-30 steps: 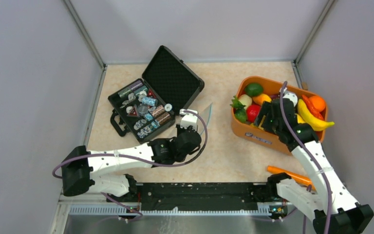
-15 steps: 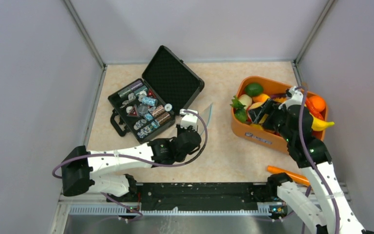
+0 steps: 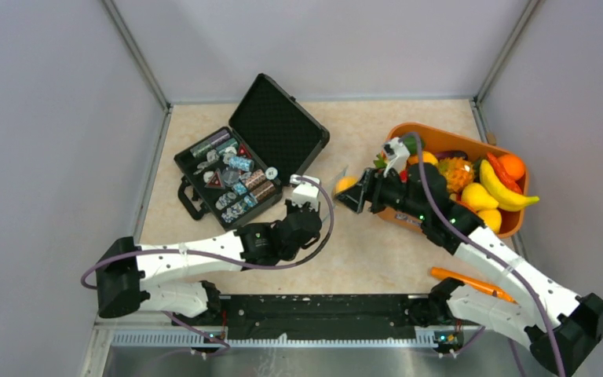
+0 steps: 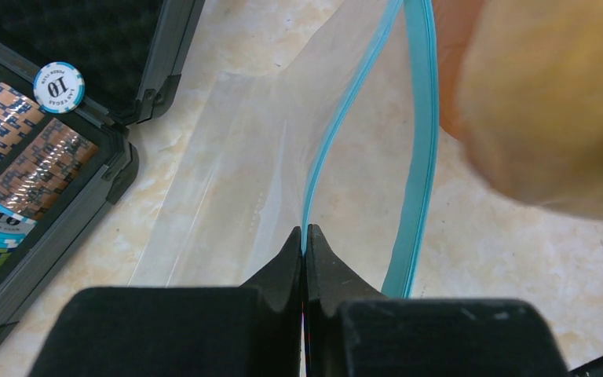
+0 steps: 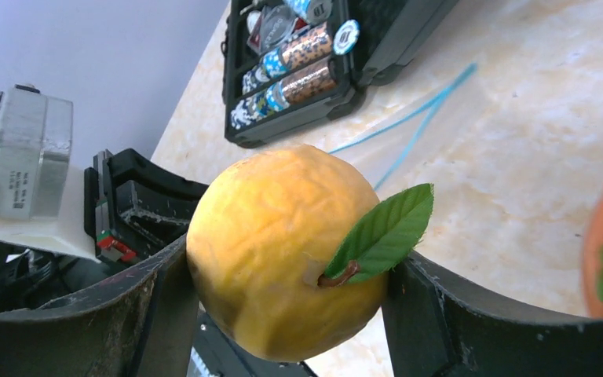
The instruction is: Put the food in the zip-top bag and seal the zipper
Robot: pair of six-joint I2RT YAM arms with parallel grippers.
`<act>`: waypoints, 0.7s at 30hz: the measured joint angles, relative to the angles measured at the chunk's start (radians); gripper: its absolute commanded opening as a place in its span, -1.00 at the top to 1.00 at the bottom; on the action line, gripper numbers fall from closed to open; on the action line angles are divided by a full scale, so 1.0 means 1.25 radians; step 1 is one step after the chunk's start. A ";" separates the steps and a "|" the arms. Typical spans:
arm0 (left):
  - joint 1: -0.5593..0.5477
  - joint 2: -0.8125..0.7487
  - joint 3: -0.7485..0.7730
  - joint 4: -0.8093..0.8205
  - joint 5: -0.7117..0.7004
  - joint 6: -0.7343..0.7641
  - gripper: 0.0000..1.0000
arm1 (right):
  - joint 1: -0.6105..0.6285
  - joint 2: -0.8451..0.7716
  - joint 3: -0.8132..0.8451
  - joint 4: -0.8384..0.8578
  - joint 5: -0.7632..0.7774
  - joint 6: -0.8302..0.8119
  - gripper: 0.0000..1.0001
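Observation:
My left gripper (image 4: 305,236) is shut on one teal zipper (image 4: 420,157) lip of the clear zip-top bag (image 4: 235,181), which it holds up with its mouth parted. In the top view this gripper (image 3: 314,206) sits beside the black case. My right gripper (image 5: 286,267) is shut on a yellow-orange toy fruit (image 5: 275,236) with a green leaf. Seen from above, the fruit (image 3: 345,185) hangs just right of the bag's mouth (image 3: 333,187). It shows as an orange blur (image 4: 550,102) in the left wrist view. More food, such as a banana (image 3: 506,192), lies in the basket.
The orange basket (image 3: 408,216) stands at the right, close behind my right arm. An open black case (image 3: 279,129) of poker chips lies left of the bag. An orange carrot-like stick (image 3: 467,281) lies near the right arm's base.
My right gripper has come out of the basket and swung left with the yellow fruit to the bag's mouth. The left gripper has kept still on the bag's edge.

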 measured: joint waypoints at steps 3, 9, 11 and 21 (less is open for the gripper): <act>0.000 -0.002 0.000 0.005 0.012 0.002 1.00 | 0.042 0.046 -0.002 0.046 0.020 0.001 0.50; 0.000 -0.002 0.000 0.006 0.027 0.003 1.00 | 0.063 0.080 -0.038 0.116 0.055 -0.007 0.54; 0.000 -0.002 0.000 0.006 0.027 0.003 1.00 | 0.067 0.096 -0.038 0.128 0.056 -0.019 0.54; 0.010 -0.014 0.001 0.006 0.042 0.002 1.00 | 0.101 0.131 -0.059 0.143 0.070 -0.061 0.54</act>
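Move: About 4 cm to the left of the right hand, 1 cm ahead and 9 cm lower, the zip-top bag's open mouth waits under the held peach. The left gripper, pinching one zipper strip, is 9 cm left, 3 cm back and 8 cm down; the food bin's middle is some 32 cm right, level ahead, 13 cm below. From the left hand, the mouth is about 4 cm ahead, 4 cm right and a centimetre lower. Lowering the peach towards the bag mouth, the right hand sinks about 5 cm and moves some 4 cm left, the leftward part mostly first, its wrist tilting only slightly. Its fingers keep their grip around the peach and come close beside the left gripper, which stays nearly still, shut on the zipper strip to hold the bag. ##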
